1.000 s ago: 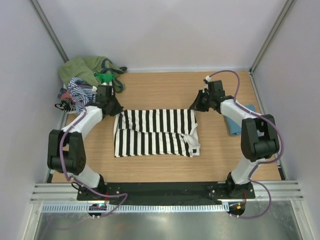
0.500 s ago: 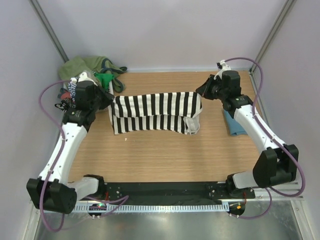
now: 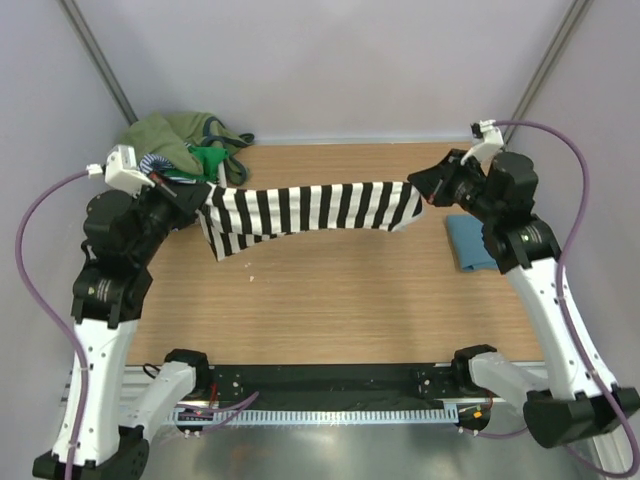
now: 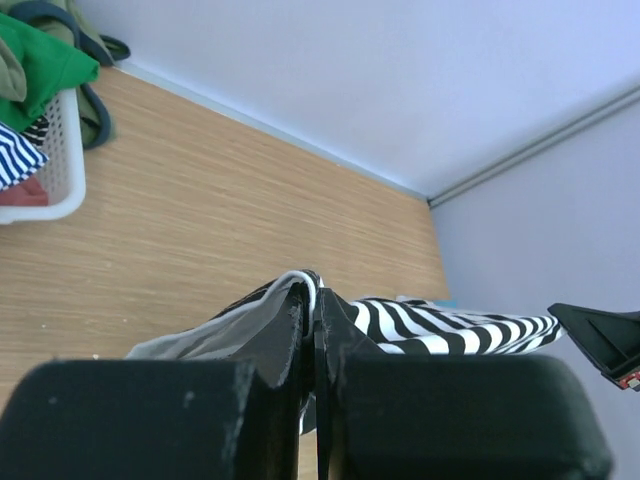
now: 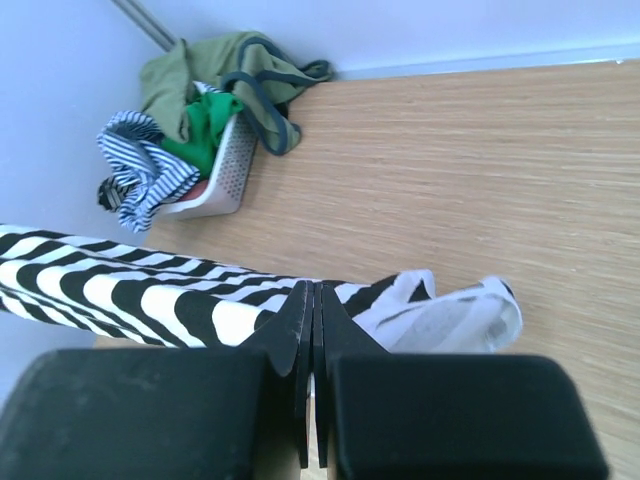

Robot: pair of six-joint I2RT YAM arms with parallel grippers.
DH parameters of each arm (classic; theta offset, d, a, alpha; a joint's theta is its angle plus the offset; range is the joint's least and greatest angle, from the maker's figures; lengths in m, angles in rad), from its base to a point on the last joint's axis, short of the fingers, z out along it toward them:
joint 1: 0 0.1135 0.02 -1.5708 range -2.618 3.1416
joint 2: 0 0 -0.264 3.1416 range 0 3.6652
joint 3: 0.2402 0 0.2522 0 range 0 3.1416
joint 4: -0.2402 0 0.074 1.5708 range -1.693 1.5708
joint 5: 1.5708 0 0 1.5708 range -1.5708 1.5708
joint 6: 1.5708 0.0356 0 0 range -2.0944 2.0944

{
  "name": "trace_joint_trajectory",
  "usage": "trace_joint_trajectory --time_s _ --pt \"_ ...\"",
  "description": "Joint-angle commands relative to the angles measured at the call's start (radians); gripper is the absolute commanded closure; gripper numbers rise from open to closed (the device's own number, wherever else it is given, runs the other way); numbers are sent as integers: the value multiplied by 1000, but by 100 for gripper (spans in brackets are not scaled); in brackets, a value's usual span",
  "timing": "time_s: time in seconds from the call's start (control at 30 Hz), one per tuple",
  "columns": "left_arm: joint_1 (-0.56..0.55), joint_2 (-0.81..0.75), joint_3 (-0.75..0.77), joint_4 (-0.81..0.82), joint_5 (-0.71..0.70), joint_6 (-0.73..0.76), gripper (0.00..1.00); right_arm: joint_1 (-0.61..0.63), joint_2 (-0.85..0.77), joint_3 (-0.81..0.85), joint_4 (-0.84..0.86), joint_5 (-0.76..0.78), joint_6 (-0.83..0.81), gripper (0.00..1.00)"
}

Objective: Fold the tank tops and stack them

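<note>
The black-and-white striped tank top hangs stretched in the air above the wooden table, held at both ends. My left gripper is shut on its left end, where the cloth drapes down. At its right end my right gripper is also shut on it. In the left wrist view the fingertips pinch a white-edged fold, and the stripes run off to the right. In the right wrist view the gripper clamps the striped cloth, with a loose strap end beside it. A folded teal-blue tank top lies at the table's right edge.
A heap of olive, green and thin-striped tops fills a white basket in the back left corner. Pale walls and metal posts close in the table on three sides.
Both arms rose and spread apart. The striped top, already gripped at both ends a second ago, left the wood and now hangs taut between the two shut grippers.
</note>
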Motion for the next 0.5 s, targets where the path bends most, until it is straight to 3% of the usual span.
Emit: trace_joint_trajectory --time_s 0.0,0.2,0.37,0.47 --pt "0 -93 -18 -65 61 3 100 -5 -140 -7 -115 -42 -34 99" --pt "0 -210 -105 -109 127 -51 100 -7 -292 -9 -328 -17 -36 99" --pt "1 -131 -217 -36 199 -89 100 -7 -179 -64 -396 18 -28 99" --pt "1 -21 -314 74 153 -114 100 -7 -63 -102 -314 63 -10 99"
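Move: Both hands hold the striped tank top by its top corners in the air. The bare table between them lies roughly 15 cm to the left hand's right and level with it, some 37 cm below. From the right hand it is about 15 cm left, 6 cm back and 32 cm down. The basket stands about 22 cm ahead and 10 cm left of the left hand; the folded blue tank top lies some 5 cm ahead and 16 cm right of the right hand. Both are well below. Keeping their shut grip on the striped tank top's corners, both hands pull it back towards the bases, the right by about 10 cm while rising a little and the left by roughly 6 cm. Then they reverse, swinging forward about 3 cm while sinking towards the bare table with the fingers tipping some 10 degrees downward, the left hand also turning slightly clockwise as it eases to its right. ##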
